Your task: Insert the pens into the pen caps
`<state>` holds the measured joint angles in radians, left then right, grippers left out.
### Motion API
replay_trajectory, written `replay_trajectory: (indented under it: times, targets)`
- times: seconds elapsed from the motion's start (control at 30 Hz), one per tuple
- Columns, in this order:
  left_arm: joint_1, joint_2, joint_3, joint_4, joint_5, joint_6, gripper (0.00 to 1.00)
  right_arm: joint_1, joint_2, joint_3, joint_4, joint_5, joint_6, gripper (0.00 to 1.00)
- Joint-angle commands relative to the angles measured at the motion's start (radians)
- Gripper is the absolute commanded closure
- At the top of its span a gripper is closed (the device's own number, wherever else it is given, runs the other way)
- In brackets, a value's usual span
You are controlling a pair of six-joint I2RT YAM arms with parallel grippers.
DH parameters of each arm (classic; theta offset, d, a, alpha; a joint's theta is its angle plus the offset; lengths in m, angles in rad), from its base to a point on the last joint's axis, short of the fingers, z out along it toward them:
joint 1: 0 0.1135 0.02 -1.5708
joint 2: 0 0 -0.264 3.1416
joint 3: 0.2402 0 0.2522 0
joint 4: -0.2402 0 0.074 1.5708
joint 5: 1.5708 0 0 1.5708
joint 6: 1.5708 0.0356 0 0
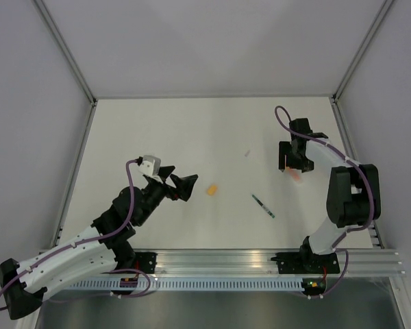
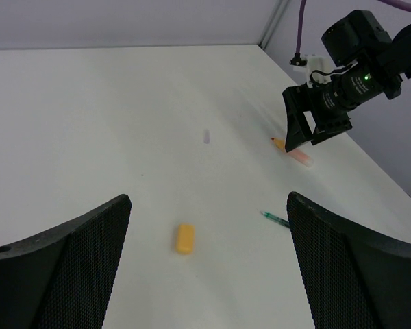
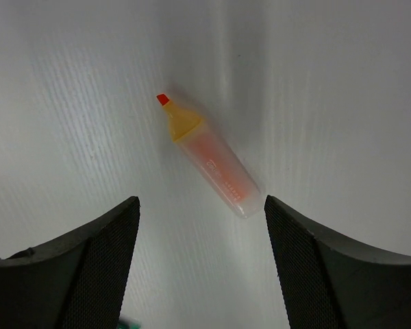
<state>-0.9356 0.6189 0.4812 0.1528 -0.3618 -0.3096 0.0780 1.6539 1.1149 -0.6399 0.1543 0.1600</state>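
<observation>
The orange-pink pen (image 3: 209, 157) lies uncapped on the white table, its red tip pointing away. My right gripper (image 3: 201, 212) is open just above it, with the pen's rear end between the fingers and untouched. In the top view the right gripper (image 1: 293, 166) hovers over this pen (image 1: 296, 175). The orange cap (image 2: 185, 238) lies ahead of my open, empty left gripper (image 2: 209, 205), slightly left of centre. In the top view the cap (image 1: 211, 190) is to the right of the left gripper (image 1: 181, 179). The dark green pen (image 1: 263, 205) lies between the arms.
A small pale grey piece (image 1: 247, 153) lies at mid-table; I cannot tell whether it is a pen or a cap. It also shows in the left wrist view (image 2: 207, 136). Grey walls and metal posts enclose the table, and a rail (image 1: 260, 264) runs along the near edge.
</observation>
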Motion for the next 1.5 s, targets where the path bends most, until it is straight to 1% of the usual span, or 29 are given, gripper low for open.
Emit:
replay_trajectory:
  times: [0.0, 0.2, 0.3, 0.43, 0.53, 0.63, 0.73, 0.77, 0.83, 0.87, 0.93, 0.97, 1.03, 1.07, 1.2, 1.27, 1.3, 1.33, 1.37, 1.4, 1.43, 1.47]
  targets:
    - [-0.003, -0.007, -0.003, 0.033, -0.012, 0.023, 0.00, -0.018, 0.046, -0.003, -0.003, -0.004, -0.020, 0.21]
    - [-0.003, -0.004, -0.003, 0.034, -0.011, 0.021, 0.00, -0.026, 0.093, 0.005, -0.007, 0.008, -0.033, 0.26]
    - [-0.003, -0.005, -0.003, 0.033, -0.011, 0.023, 0.00, -0.029, 0.104, 0.006, -0.001, 0.010, -0.033, 0.27]
    - [-0.003, -0.008, -0.003, 0.033, -0.011, 0.021, 0.00, -0.041, 0.127, 0.013, 0.000, -0.009, -0.030, 0.31]
    - [-0.003, -0.007, -0.003, 0.033, -0.009, 0.021, 0.00, -0.041, 0.145, 0.029, -0.017, 0.020, -0.033, 0.33]
    - [-0.003, -0.007, -0.003, 0.036, -0.009, 0.021, 0.00, -0.041, 0.155, 0.022, -0.015, 0.018, -0.031, 0.36]
    - [-0.003, -0.002, -0.004, 0.037, -0.008, 0.021, 0.00, -0.041, 0.164, 0.003, -0.001, 0.024, -0.027, 0.43]
    - [-0.003, 0.001, -0.004, 0.037, -0.009, 0.023, 0.00, -0.041, 0.167, -0.003, 0.000, 0.024, -0.025, 0.50]
    - [-0.003, -0.001, -0.004, 0.037, -0.011, 0.021, 0.00, -0.041, 0.170, -0.009, 0.002, 0.016, -0.024, 0.59]
    - [-0.005, -0.002, -0.004, 0.037, -0.009, 0.020, 0.00, -0.043, 0.172, -0.010, -0.001, 0.016, -0.022, 0.68]
    - [-0.003, -0.004, -0.007, 0.037, -0.008, 0.014, 0.00, -0.043, 0.172, -0.003, -0.009, 0.014, -0.014, 0.77]
    - [-0.003, -0.005, -0.006, 0.036, -0.003, 0.004, 0.00, -0.041, 0.170, 0.003, -0.015, -0.007, -0.013, 0.86]
    - [-0.003, -0.001, -0.006, 0.036, 0.004, -0.005, 0.00, -0.037, 0.161, 0.031, -0.023, -0.031, -0.002, 0.94]
    - [-0.003, 0.002, -0.004, 0.037, 0.014, -0.012, 0.00, -0.034, 0.144, 0.040, -0.027, -0.051, 0.012, 1.00]
    - [-0.003, 0.034, 0.006, 0.042, 0.055, -0.049, 0.00, 0.032, 0.049, 0.092, -0.023, -0.091, 0.039, 1.00]
    - [-0.003, 0.057, 0.013, 0.047, 0.105, -0.071, 0.01, 0.109, -0.038, 0.098, 0.006, -0.098, 0.052, 1.00]
    - [-0.003, 0.065, 0.022, 0.047, 0.115, -0.078, 0.01, 0.140, -0.069, 0.095, 0.017, -0.098, 0.065, 1.00]
    - [-0.003, 0.076, 0.030, 0.034, 0.122, -0.089, 0.01, 0.201, -0.101, 0.089, 0.048, -0.098, 0.070, 1.00]
    - [-0.002, 0.103, 0.040, 0.021, 0.126, -0.109, 0.01, 0.230, -0.170, 0.077, 0.069, -0.108, 0.078, 1.00]
    - [-0.002, 0.119, 0.063, 0.007, 0.130, -0.121, 0.01, 0.261, -0.208, 0.035, 0.097, -0.120, 0.091, 1.00]
    - [-0.003, 0.134, 0.075, -0.008, 0.139, -0.141, 0.02, 0.314, -0.283, 0.008, 0.158, -0.137, 0.101, 1.00]
    - [-0.002, 0.162, 0.086, -0.028, 0.174, -0.151, 0.02, 0.340, -0.322, -0.024, 0.192, -0.156, 0.111, 1.00]
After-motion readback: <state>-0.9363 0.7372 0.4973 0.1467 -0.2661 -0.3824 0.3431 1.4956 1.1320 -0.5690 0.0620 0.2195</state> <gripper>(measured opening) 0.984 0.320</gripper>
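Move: The orange pen lies almost under the right hand, about 1 cm ahead and roughly 5 cm below. At table height, the green pen is some 11 cm left and 10 cm back of that hand, the small purple cap about 18 cm left and 8 cm ahead, the orange cap 30 cm left and 5 cm back. From the left hand the orange pen is about 34 cm right, 13 cm ahead and 25 cm below. Right hand sinks 4 cm, pinches the orange pen's rear, carries it 13 cm left, rising; left hand dips. ##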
